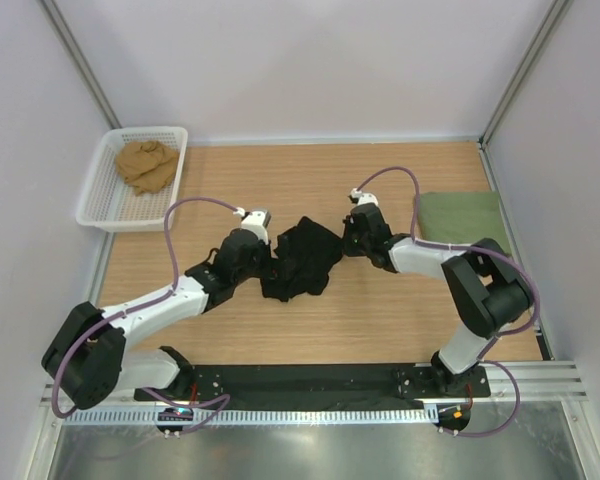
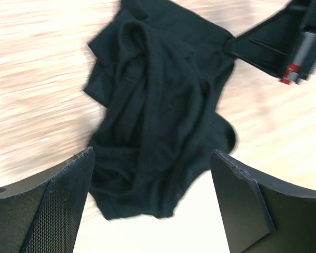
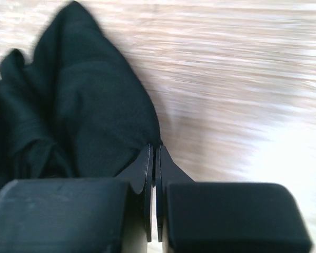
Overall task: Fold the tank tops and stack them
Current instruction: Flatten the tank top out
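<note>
The black tank top (image 1: pixel 300 258) lies crumpled in a heap mid-table. My right gripper (image 1: pixel 346 241) is at its right edge, jaws shut on a corner of the cloth (image 3: pixel 79 116); the closed tips (image 3: pixel 154 149) pinch the fabric. In the left wrist view that corner is pulled taut toward the right gripper's fingers (image 2: pixel 263 45). My left gripper (image 1: pixel 270 263) hovers at the heap's left side, open wide (image 2: pixel 152 155), the black cloth (image 2: pixel 158 95) lying between and beyond its fingers without being held. The olive green tank top (image 1: pixel 460 218) lies folded flat at the table's right edge.
A white mesh basket (image 1: pixel 92 205) stands at the back left with a tan cloth (image 1: pixel 147 165) in it. Walls close the table at the back and on both sides. Purple cables loop over both arms.
</note>
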{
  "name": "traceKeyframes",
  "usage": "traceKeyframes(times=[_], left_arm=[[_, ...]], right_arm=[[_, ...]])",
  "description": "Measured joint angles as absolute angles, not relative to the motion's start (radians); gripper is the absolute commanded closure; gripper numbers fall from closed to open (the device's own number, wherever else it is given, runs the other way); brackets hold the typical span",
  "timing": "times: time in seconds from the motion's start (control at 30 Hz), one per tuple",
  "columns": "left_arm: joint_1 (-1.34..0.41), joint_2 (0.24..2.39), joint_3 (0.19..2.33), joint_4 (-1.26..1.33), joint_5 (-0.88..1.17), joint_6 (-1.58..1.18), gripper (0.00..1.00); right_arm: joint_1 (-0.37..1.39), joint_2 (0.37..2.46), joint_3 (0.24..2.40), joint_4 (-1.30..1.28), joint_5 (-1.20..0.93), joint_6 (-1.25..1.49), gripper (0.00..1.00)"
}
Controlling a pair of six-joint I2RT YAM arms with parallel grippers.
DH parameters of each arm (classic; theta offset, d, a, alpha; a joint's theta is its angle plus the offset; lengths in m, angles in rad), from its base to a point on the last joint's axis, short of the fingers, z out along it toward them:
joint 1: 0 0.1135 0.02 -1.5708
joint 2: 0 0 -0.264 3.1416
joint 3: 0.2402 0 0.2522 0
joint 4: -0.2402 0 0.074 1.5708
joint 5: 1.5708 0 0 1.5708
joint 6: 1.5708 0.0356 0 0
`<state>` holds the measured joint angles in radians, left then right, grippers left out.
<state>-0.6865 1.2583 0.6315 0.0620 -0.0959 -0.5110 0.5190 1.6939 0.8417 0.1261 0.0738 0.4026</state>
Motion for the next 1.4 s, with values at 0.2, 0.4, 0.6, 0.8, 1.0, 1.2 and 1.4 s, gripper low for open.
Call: traceKeyframes(times=[0.2,0.4,0.6,0.8,1.0,1.2,1.4], left_arm=[[-0.686,1.283,0.638,0.115,0.059,-0.489,0.26],[-0.686,1.35,0.651,0.115,0.165,-0.474,0.27],[-0.696,1.384,0.669,0.116,0.212,-0.458,0.31],[-0.747,1.563,0.821,0.085,0.199,-0.436,0.77],[-0.757,1.64,0.889,0.03,0.1,-0.419,1.0],[-0.582,1.324,0.686,0.035,-0.001,-0.5,1.0],[-0.413,0.936,0.501,0.072,-0.136,-0.601,1.0]], right_arm=[[0.519,1.589,0.794,0.142,0.162,0.411,0.99],[0.519,1.588,0.793,0.149,0.192,0.418,0.99],[0.519,1.588,0.793,0.149,0.2,0.421,0.99],[0.519,1.588,0.793,0.149,0.2,0.421,0.99],[0.519,1.583,0.787,0.149,0.226,0.425,0.99],[0.514,1.47,0.717,0.138,0.348,0.463,0.99],[0.51,1.263,0.622,0.161,0.463,0.505,0.99]])
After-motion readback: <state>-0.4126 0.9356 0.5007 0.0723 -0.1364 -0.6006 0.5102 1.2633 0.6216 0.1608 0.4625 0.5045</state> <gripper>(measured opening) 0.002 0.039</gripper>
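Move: The bunched black tank top has its middle about 6 cm right of the left hand, 2 cm ahead and 7 cm below. From the right hand, which already pinches its right corner, that middle is some 10 cm left, 2 cm back and 3 cm below. The green tank top lies folded about 28 cm right of the right hand, 6 cm ahead and 3 cm below. Bring the open left gripper right about 9 cm and down 4, turning clockwise, to the near right part of the black tank top. Shut it, then sweep back left some 19 cm, rising, wrist swinging counter-clockwise. Keep the right pinch: lift 3 cm, hold, then draw the corner right and up, about 6 cm each, towards the green tank top. ##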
